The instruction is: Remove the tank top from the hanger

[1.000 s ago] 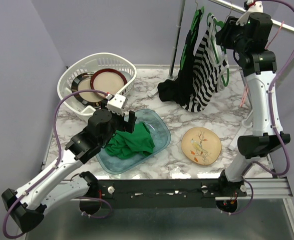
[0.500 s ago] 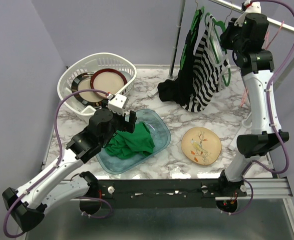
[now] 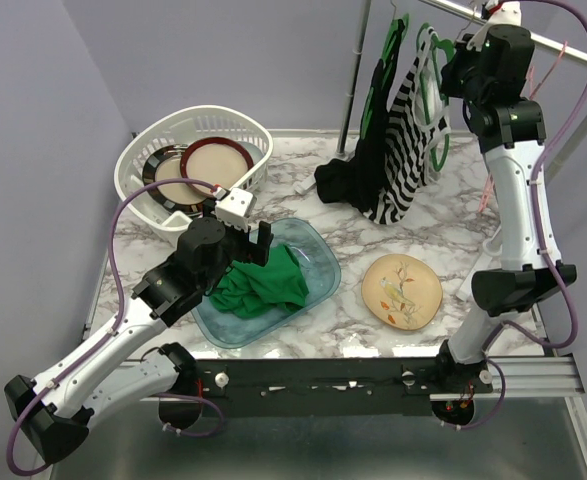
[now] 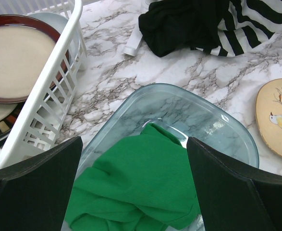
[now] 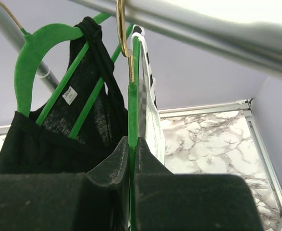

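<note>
A black-and-white striped tank top [image 3: 405,150] hangs on a green hanger [image 5: 132,110] whose brass hook sits over the metal rail [image 5: 203,29]. My right gripper [image 5: 132,140] is up at the rail, shut on that hanger's green edge just below the hook; in the top view the right gripper [image 3: 451,62] sits at the hanger's top. The striped tank top [image 5: 149,115] shows as a pale strip right of the fingers. A black tank top [image 5: 88,120] hangs on a second green hanger [image 5: 40,43] to the left. My left gripper [image 4: 133,142] stands wide open, holding nothing.
Under the left gripper [image 3: 258,245] a green cloth [image 4: 136,187] lies in a glass dish [image 4: 227,120]. A white basket [image 3: 138,165] with plates stands at the back left. A bird-painted plate [image 3: 403,290] lies front right. The hanging tops' lower ends rest on the marble table [image 3: 303,200].
My right gripper has closed onto the green hanger. The left arm has not moved.
</note>
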`<action>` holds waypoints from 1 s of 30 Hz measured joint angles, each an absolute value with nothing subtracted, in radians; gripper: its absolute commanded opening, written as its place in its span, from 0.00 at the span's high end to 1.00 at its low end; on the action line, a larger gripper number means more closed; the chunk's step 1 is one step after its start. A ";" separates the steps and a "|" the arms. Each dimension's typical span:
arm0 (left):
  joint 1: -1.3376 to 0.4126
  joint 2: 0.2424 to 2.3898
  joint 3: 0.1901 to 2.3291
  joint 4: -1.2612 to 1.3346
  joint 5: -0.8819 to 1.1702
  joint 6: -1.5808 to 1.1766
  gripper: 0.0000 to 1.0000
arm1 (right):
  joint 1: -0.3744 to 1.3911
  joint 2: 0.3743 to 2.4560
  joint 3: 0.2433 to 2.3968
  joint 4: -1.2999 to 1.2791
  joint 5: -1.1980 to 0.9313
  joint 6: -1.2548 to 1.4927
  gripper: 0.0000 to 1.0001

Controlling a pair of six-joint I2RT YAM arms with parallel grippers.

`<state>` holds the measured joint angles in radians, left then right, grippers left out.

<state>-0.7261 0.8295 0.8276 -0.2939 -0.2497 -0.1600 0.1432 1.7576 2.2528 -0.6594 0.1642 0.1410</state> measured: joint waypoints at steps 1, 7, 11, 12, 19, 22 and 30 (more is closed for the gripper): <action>-0.726 0.830 0.828 -0.294 -0.250 -0.160 0.01 | 0.143 1.756 2.255 -0.659 0.167 0.140 0.99; -0.726 0.830 0.828 -0.294 -0.250 -0.160 0.01 | 0.143 1.730 2.257 -0.659 0.168 0.124 0.99; -0.726 0.830 0.828 -0.294 -0.250 -0.157 0.01 | 0.143 1.720 2.274 -0.659 0.168 0.111 0.99; -0.726 0.830 0.828 -0.294 -0.250 -0.157 0.01 | 0.143 1.715 2.275 -0.658 0.168 0.110 0.99; -0.726 0.836 0.828 -0.294 -0.250 -0.156 0.01 | 0.145 1.689 2.275 -0.672 0.168 0.104 0.99; -0.726 0.841 0.828 -0.295 -0.250 -0.156 0.01 | 0.145 1.670 2.275 -0.701 0.171 0.104 0.99; -0.726 0.847 0.828 -0.298 -0.221 -0.149 0.01 | 0.145 1.526 2.178 -0.814 0.198 0.169 0.99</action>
<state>-0.7261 0.8471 0.8280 -0.2977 -0.2207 -0.1493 0.1448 1.5257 2.1780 -0.8143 0.1978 0.1692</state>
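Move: The striped tank top hangs from the green hanger already pinched by its neck in the right hand, its middle some 20 cm below and 5 cm left, about level in reach. The rail runs directly over that hand, roughly 7 cm up. The black garment's middle lies about 14 cm left, 6 cm farther out and 20 cm lower; the pink hanger about 15 cm right, 3 cm back and 10 cm down. From the left hand the tank top is about 23 cm ahead and 34 cm right, about level. The green hanger with the striped tank top is raised about 4 cm by the right hand, easing back slightly as it climbs, then drawn back away from the rail with growing speed, some 9 cm back in all. The shut fingers keep their pinch on the hanger's neck and the wrist hardly turns. ##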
